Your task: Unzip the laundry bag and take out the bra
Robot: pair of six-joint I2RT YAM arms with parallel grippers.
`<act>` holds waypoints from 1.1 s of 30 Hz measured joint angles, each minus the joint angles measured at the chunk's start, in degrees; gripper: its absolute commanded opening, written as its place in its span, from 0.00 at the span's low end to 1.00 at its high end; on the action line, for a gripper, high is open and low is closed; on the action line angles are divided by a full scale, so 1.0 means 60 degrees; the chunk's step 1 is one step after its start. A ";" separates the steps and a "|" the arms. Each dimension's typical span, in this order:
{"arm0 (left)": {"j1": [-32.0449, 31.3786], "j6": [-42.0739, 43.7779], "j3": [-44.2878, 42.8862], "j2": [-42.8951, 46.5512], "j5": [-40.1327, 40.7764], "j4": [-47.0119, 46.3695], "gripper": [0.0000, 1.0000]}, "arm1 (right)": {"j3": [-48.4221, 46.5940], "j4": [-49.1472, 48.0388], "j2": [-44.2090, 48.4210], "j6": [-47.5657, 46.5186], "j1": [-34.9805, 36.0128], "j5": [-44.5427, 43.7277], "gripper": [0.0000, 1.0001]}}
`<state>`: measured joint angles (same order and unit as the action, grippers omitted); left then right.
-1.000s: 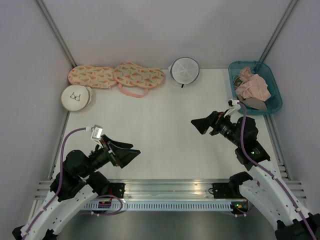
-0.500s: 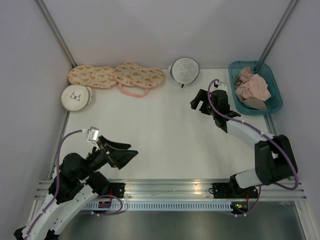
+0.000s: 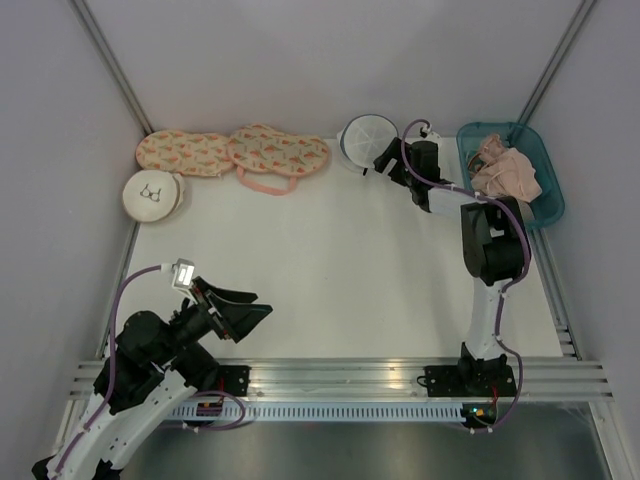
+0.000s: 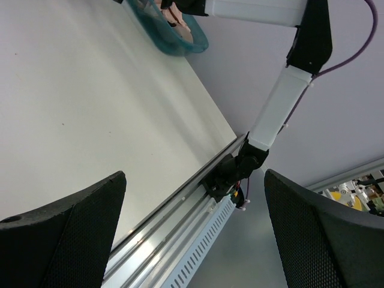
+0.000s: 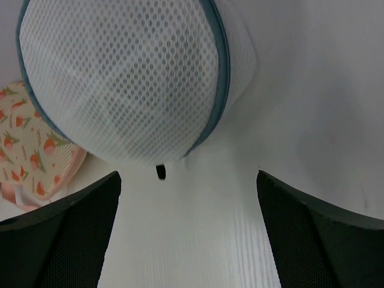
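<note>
The laundry bag (image 3: 367,140), a round white mesh pouch with a dark zipper rim, stands against the back wall. It fills the upper part of the right wrist view (image 5: 126,78), with a small dark zipper pull (image 5: 160,171) hanging at its lower edge. My right gripper (image 3: 382,158) is open and empty, just right of and in front of the bag, pointing at it. My left gripper (image 3: 250,312) is open and empty, high at the near left. The bra is not visible; the mesh hides what is inside.
Two pink patterned cases (image 3: 235,153) lie at the back left, and a cream round pouch with a bra drawing (image 3: 153,194) sits in front of them. A teal basket (image 3: 545,205) holding pink and beige garments stands at the back right. The metal rail (image 3: 340,378) runs along the near edge.
My right arm has stretched far toward the back, carrying its open gripper from mid-table up to the laundry bag. My left gripper has barely moved.
</note>
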<state>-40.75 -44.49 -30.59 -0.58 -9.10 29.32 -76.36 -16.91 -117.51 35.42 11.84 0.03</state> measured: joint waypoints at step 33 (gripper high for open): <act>0.0000 -0.0004 -0.0098 0.0011 0.0510 0.0372 1.00 | 0.1308 -0.4113 -0.0372 0.2608 -0.0328 0.2954 0.00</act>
<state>-40.75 -44.51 -31.18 -0.51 -6.04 31.55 -68.51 -41.58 -119.74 51.07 9.87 17.76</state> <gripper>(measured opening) 0.993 0.020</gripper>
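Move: The laundry bag, the round white mesh one with the blue zip rim, has its middle roughly 10 cm ahead of the right hand, 7 cm to its left and 3 cm lower; its dark zip pull hangs about 4 cm ahead and 5 cm left. The nearer flowered pouch lies some 33 cm left and 7 cm ahead, the teal basket about 37 cm right and level with the hand. From the left hand the laundry bag is about 55 cm ahead and 26 cm right. Reach the open right gripper about 10 cm forward, dipping a little and easing 3 to 4 cm left, onto the laundry bag's right rim. Shut the fingers to pinch the blue zip band there, then draw the bag straight back some 11 cm towards the base, rising slightly near the end. Roll the wrist about 20 degrees, its left side coming up. ##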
